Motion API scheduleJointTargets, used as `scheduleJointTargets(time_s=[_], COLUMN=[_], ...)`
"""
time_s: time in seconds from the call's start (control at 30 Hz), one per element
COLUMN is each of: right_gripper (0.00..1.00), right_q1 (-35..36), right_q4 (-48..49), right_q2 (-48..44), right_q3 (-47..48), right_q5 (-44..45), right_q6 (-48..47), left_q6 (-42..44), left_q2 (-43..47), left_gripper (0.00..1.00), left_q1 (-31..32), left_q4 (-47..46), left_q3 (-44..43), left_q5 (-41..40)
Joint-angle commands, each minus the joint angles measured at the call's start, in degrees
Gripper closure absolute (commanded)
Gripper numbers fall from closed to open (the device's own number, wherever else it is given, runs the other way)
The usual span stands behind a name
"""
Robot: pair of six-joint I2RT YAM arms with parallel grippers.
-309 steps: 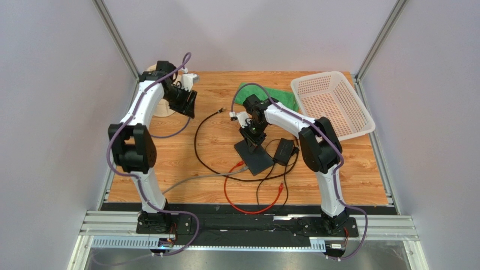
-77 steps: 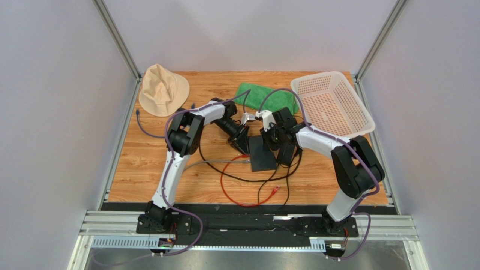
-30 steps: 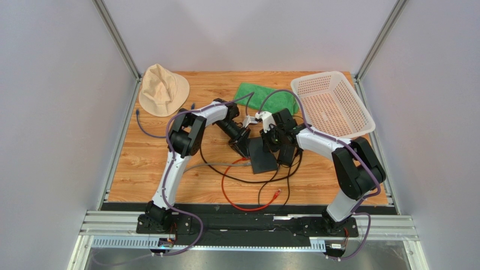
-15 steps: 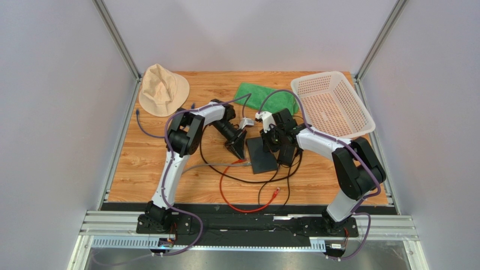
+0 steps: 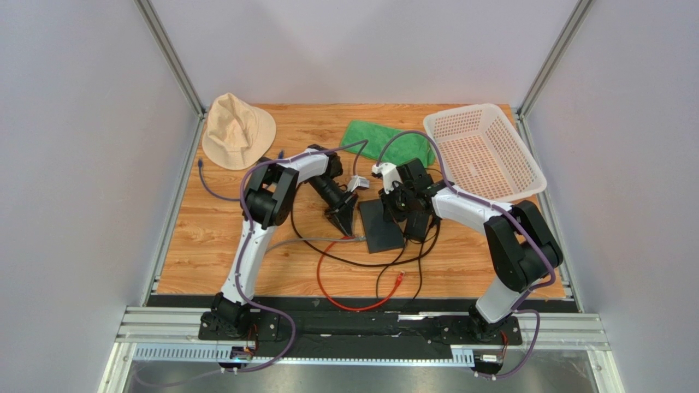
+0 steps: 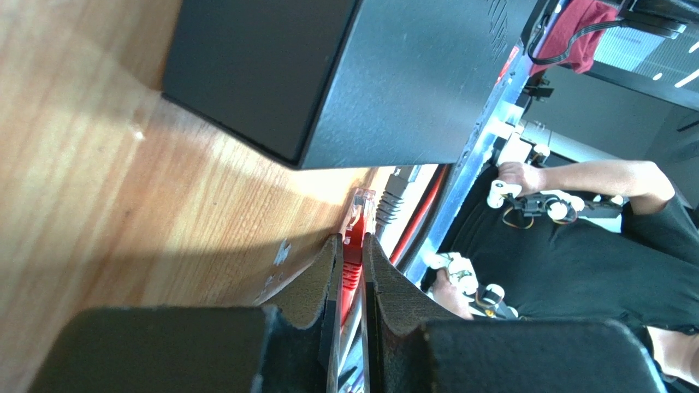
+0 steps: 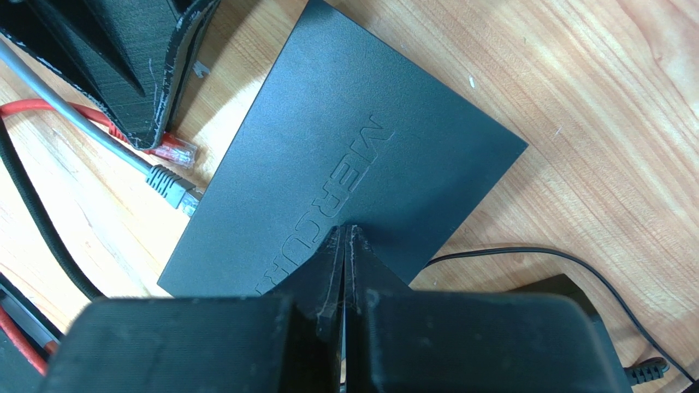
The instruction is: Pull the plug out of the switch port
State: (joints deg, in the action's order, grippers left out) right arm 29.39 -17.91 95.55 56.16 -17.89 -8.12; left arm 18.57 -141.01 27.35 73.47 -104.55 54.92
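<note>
The flat black switch (image 5: 382, 228) lies mid-table. My right gripper (image 7: 344, 229) is shut with nothing between its fingers, its tips resting on the switch's (image 7: 361, 155) top face. My left gripper (image 6: 351, 239) is shut on the red plug (image 6: 354, 246), whose clear tip (image 6: 362, 205) sticks out past the fingertips. In the right wrist view the red plug (image 7: 170, 150) sits a short gap away from the switch's edge, outside it. The switch port itself is too dark to make out. A grey plug (image 7: 172, 187) lies with its tip against that same edge.
A black power adapter (image 5: 418, 223) sits right of the switch. Red cable (image 5: 353, 286), black leads (image 5: 295, 229) and grey cable (image 5: 299, 242) loop over the near table. Green cloth (image 5: 386, 139), white basket (image 5: 484, 151) and beige hat (image 5: 238, 131) lie at the back.
My left gripper has drawn back to the left, away from the switch, with the red plug in it. The right gripper has stayed on the switch.
</note>
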Motion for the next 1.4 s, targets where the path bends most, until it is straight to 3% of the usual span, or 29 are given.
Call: scheduleJointTargets(time_s=[0.0,0.2,0.47,0.53,0.6,0.7,0.8,0.87,1.03,1.37], right_gripper=[1.0,1.0,1.0,1.0,1.0,1.0,1.0,1.0,1.0,1.0], right_q1=[0.14,0.23,0.23,0.14,-0.03,0.06,0.06,0.06,0.06,-0.03], right_q4=[-4.41,-4.24,-4.59,-4.76,-4.68,-4.41,-4.24,-4.41,-4.68,-4.85], right_q2=[0.96,0.78,1.31,1.57,1.57,1.13,0.69,1.22,2.18,2.28], right_q3=[-2.2,-2.37,-1.85,-1.67,-1.76,-2.11,-2.2,-2.02,-1.14,-1.05], right_q5=[3.04,3.12,2.95,2.86,2.86,3.12,3.21,3.13,2.77,2.68], right_q6=[0.03,0.12,-0.05,-0.05,-0.05,0.12,0.12,0.03,0.21,0.21], left_q6=[3.32,4.27,3.41,3.41,1.84,-1.5,-5.71,-6.52,-6.7,-6.88], left_q2=[0.82,0.74,1.0,2.75,6.16,14.51,24.44,28.49,27.37,21.14], left_gripper=[1.0,1.0,1.0,0.89,0.67,0.55,0.46,0.46,0.49,0.48], left_q1=[0.15,-0.37,-8.19,-9.42,-9.77,-9.78,-9.78,-9.78,-9.78,-9.6], left_q4=[-1.93,0.78,3.35,1.86,0.1,-3.66,-10.88,-13.69,-14.75,-16.35], left_q3=[0.05,-4.16,-21.12,-21.75,-20.7,-14.03,-2.09,5.39,12.52,12.09], left_q5=[-5.52,-6.65,-24.31,-28.27,-30.82,-30.23,-31.09,-31.1,-30.83,-36.19])
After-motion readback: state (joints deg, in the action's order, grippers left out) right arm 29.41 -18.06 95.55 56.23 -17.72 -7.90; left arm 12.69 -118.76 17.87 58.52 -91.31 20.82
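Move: The left hand already holds the red plug, pulled clear of the switch; the bare table where it will be left lies about 9 cm ahead and 5 cm left, 1 cm below. From this hand the switch's middle is some 2 cm ahead and 7 cm right, and the grey plug 1 cm back and 2 cm right. From the right hand, at the switch's top, that bare spot is about 6 cm ahead and 13 cm left. Left hand sweeps the red plug about 14 cm forward and left, lets go, then rises backward and sinks. ##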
